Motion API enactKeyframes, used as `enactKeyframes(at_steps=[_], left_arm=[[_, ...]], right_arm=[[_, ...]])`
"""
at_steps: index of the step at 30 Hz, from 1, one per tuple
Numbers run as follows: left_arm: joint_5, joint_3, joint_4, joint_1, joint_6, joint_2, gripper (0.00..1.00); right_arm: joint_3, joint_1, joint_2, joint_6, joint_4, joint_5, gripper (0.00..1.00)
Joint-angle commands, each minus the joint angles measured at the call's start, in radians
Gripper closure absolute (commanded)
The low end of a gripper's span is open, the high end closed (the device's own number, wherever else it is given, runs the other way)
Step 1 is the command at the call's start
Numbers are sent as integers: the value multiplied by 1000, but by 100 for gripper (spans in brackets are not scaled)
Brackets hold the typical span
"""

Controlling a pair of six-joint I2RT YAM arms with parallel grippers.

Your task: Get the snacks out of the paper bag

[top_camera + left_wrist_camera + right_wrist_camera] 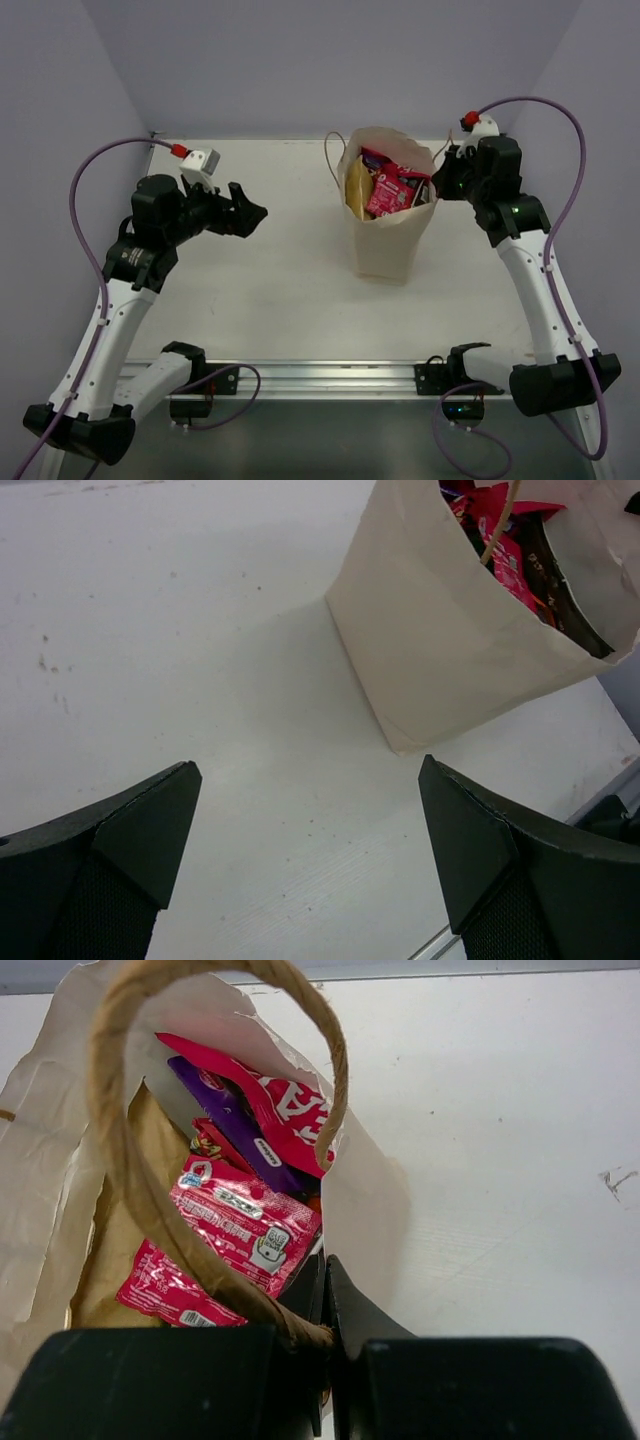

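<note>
The beige paper bag (385, 245) stands upright right of the table's middle, its mouth open. Inside it are the snacks: a pink-red packet (392, 190), a tan-yellow chip bag (357, 188), and in the right wrist view a pink packet (235, 1230), a purple one (240, 1120) and a red one (290, 1105). My right gripper (328, 1280) is shut on the bag's right rim (370, 1200), at the foot of the brown string handle (130, 1160); from above it (440, 185) sits at the bag's top right. My left gripper (255, 213) hangs open left of the bag (440, 640), holding nothing (310, 810).
The white table (270, 270) has a metal rail (330, 378) along its near edge. Pale walls close in at the back and both sides. The bag's other handle (330, 160) loops out on its left side.
</note>
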Motion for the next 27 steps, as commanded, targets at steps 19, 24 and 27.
enactKeyframes(at_steps=[19, 24, 27], left_arm=[[109, 158, 119, -174, -121, 168, 2], [-90, 189, 171, -393, -118, 237, 2], [-206, 203, 224, -512, -104, 295, 2]], right_arm=[[216, 98, 15, -243, 106, -57, 100], [52, 154, -45, -235, 165, -31, 100], [-22, 184, -86, -241, 198, -12, 100]])
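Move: The bag's left handle, still free, lies about 15 cm to the right of the open left gripper and some 8 cm ahead, near its height; the snacks in the bag's mouth are roughly 25 cm to its right, 9 cm ahead and 8 cm below. The right gripper is already shut on the right handle; from it the left handle is some 20 cm left and 4 cm ahead, the snacks about 8 cm left, 5 cm ahead and 8 cm below. Bring the left gripper, still wide open, about 14 cm to the right to the left handle, slowly at first while rising 2 cm, then in a quick sweep that drifts back 3 cm, turning some 20 degrees clockwise. Keep the right fingers shut on the right handle, raise it about 4.5 cm, then ease it left 5 cm while sinking 2 cm, turning counter-clockwise. ##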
